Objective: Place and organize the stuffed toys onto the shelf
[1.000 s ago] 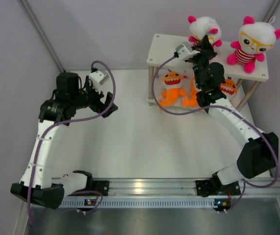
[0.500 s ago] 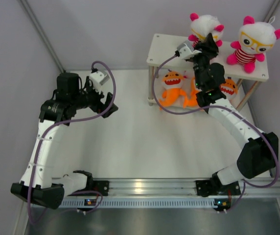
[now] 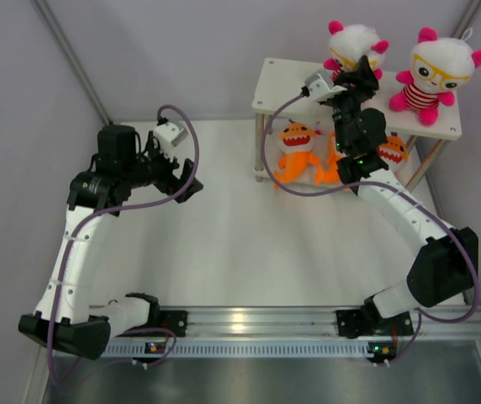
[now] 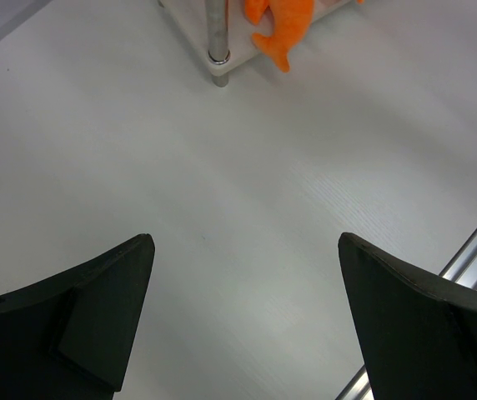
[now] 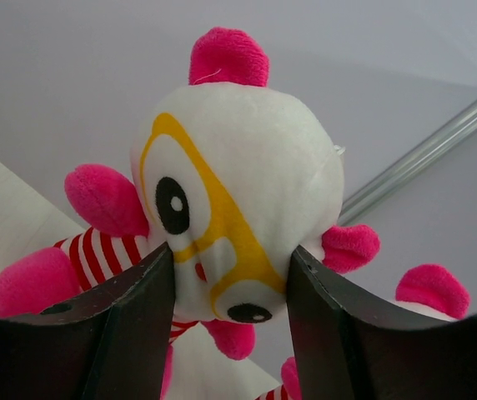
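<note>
The shelf [image 3: 291, 88] stands at the back right. One doll [image 3: 351, 40] sits on its top board at the far edge, and my right gripper [image 3: 356, 76] is opening around its head. In the right wrist view the fingers [image 5: 138, 325] are at both sides of that doll's white face [image 5: 230, 175]. A second doll [image 3: 441, 71] sits upright to its right. Orange sharks [image 3: 295, 151] lie on the lower tier, one partly hidden by my right arm. My left gripper [image 3: 182, 181] is open and empty over the table, left of the shelf.
A shelf leg [image 4: 216, 37] and a shark's tail [image 4: 280, 21] show at the top of the left wrist view, beyond the open left gripper [image 4: 247, 258]. Grey walls close the back and sides. A metal rail [image 3: 249, 324] runs along the near edge.
My right gripper has shifted a little toward the back of the shelf with the doll's head in it, and the doll now sits more upright. The left arm has not moved.
</note>
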{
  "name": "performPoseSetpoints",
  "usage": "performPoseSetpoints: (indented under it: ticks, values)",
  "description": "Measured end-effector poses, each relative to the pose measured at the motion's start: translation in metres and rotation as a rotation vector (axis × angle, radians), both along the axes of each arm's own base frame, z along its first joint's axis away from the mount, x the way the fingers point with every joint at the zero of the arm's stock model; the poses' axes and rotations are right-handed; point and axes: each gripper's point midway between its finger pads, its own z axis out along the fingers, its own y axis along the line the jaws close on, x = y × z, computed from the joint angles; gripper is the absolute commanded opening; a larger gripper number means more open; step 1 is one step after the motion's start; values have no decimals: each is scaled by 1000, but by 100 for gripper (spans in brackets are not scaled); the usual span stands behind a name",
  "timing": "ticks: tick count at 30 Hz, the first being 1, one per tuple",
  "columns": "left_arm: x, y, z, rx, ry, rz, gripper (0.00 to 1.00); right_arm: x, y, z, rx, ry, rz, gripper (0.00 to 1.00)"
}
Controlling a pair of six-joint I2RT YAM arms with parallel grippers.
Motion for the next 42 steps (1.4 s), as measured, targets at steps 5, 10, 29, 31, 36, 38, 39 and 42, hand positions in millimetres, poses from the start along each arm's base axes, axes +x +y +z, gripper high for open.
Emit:
performPoseSetpoints:
  ticks: [5,10,29,31,36,38,39,42]
  values:
    - [0,0,0,0,0,0,98,0,-1,0,1,-1,-3,59]
    - [0,0,0,0,0,0,98,-1,-1,3,7,-12,-4,63]
    - [0,0,-2,1,5,-1,98,-2,-2,4,10,-17,-7,77]
    - [0,0,-2,1,6,-1,98,-2,-2,4,11,-17,-7,77]
    - [-1,0,-3,0,8,-3,98,-2,-3,5,13,-20,-9,84]
    - [-1,-1,-3,-1,9,-4,98,-2,-3,5,13,-20,-9,85]
    - [-1,-1,-4,-1,10,-4,98,-2,-3,5,13,-20,-9,85]
    - [-1,-1,-4,-2,11,-6,98,-2,-3,5,13,-20,-10,89]
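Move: The upright panda toy on the shelf top has its middle about 5 cm ahead of the right hand, 3 cm to its left and 4 cm lower. The other panda stands about 17 cm to that hand's right, 2 cm ahead and 4 cm lower; an orange shark sits on the lower shelf some 28 cm below, 3 cm back and 3 cm right. From the left hand the upright panda is roughly 22 cm ahead, 37 cm right and 10 cm higher. Staying within about 1 cm, the right hand spreads its half-open fingers almost wide at the panda toy's head. ##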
